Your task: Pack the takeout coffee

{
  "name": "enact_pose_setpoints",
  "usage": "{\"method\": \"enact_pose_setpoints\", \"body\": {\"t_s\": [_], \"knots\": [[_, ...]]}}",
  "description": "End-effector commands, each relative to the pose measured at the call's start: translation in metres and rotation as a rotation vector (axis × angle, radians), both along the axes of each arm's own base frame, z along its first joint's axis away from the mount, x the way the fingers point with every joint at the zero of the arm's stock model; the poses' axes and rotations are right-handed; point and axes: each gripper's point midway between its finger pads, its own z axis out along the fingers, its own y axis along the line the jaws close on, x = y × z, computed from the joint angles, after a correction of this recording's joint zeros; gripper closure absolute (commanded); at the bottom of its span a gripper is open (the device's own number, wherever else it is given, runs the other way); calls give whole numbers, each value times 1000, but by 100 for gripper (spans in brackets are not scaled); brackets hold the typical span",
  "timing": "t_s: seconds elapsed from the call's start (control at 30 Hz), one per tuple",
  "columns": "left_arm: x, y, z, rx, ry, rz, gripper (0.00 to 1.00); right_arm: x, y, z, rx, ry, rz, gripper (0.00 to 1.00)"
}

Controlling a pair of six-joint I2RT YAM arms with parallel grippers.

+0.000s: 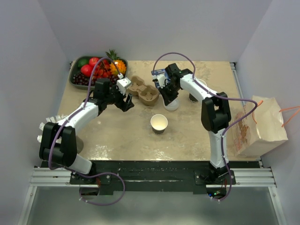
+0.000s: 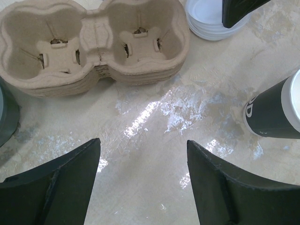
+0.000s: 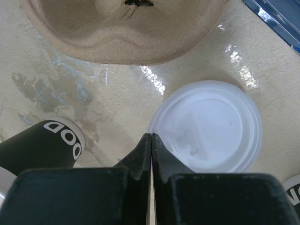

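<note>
The takeout coffee's dark-brown cup [image 1: 159, 123] stands lidless near the table's middle, its cream inside showing; it also appears as the cup [image 2: 276, 112] and the cup [image 3: 42, 145] in the wrist views. A stack of white lids [image 1: 171, 104] lies behind it. My right gripper [image 1: 168, 96] is shut just above this stack. In the right wrist view the right gripper [image 3: 151, 136] has its tips at the left rim of the top lid [image 3: 211, 124], with nothing visible between them. My left gripper [image 1: 125, 101] is open over bare table in front of the carrier, and the left gripper [image 2: 143, 145] holds nothing.
A pulp cup carrier [image 1: 144, 90] sits between the grippers. A fruit tray [image 1: 77, 63] is at the back left, a holder of white-wrapped sticks at the left edge, another dark cup [image 1: 193, 97] behind the right arm, and a paper bag [image 1: 258, 124] at the right.
</note>
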Motion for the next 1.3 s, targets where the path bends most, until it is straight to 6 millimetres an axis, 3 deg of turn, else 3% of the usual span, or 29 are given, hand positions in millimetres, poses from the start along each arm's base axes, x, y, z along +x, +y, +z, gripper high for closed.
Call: {"method": "enact_pose_setpoints", "body": {"t_s": [0.0, 0.1, 0.43, 0.6, 0.7, 0.73, 0.87, 0.93, 0.97, 1.0, 1.07, 1.1, 1.2, 1.23, 1.27], "knots": [[8, 2, 6, -10, -32, 8, 22, 5, 1, 40, 22, -85, -5, 100], [7, 0, 7, -12, -35, -4, 22, 4, 0, 58, 38, -120, -2, 100], [8, -9, 15, -31, -69, -69, 22, 0, 3, 83, 99, -130, 11, 100], [5, -14, 35, -31, -151, -138, 22, 4, 7, 113, 158, -160, 47, 100], [1, -18, 52, -33, -230, -194, 22, -4, 13, 139, 223, -161, 95, 100], [-2, -21, 56, -35, -259, -226, 22, -8, 14, 145, 242, -165, 125, 100], [-13, -30, 80, -54, -383, -300, 22, -55, 30, 189, 448, -71, 259, 100], [-24, -35, 82, -47, -422, -338, 22, -73, 35, 207, 520, -33, 271, 100], [-29, -36, 96, -49, -483, -342, 22, -80, 35, 208, 547, 0, 271, 100], [-38, -38, 91, -50, -489, -356, 21, -93, 39, 218, 605, 26, 289, 100], [-46, -37, 104, -38, -571, -358, 20, -105, 38, 210, 658, 108, 276, 100], [-53, -41, 100, -30, -572, -365, 19, -112, 40, 217, 725, 144, 288, 100], [-54, -44, 106, 31, -616, -338, 18, -112, 32, 226, 835, 210, 235, 100], [-51, -41, 108, 57, -618, -311, 17, -116, 31, 240, 923, 279, 212, 100], [-53, -44, 107, 61, -603, -319, 16, -111, 25, 237, 961, 308, 181, 100]]}}
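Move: The right fingers are already shut on the left rear rim of the top lid, whose middle lies about 2 cm ahead and 3 cm right, on the remaining lids. The paper cup stands some 11 cm back and 4 cm left, its middle about 2 cm higher; the carrier is roughly 7 cm ahead and 12 cm left, level, the blue pack 12 cm ahead, 2 cm left and 3 cm lower. From the left hand the cup is about 8 cm back, 14 cm right and 5 cm below. Keeping its pinch on the rim, the right hand lifts the lid off the stack, straight up for the first 10 cm, then draws back as it goes on climbing, ending about 20 cm up and 10 cm back, high over the paper cup, its fingers swinging some 40 degrees from pointing down to pointing more to the left. Late on, the left hand, empty and still open, rises and backs off from the carrier with a slight shift right, while its fingers tip up and turn clockwise. ##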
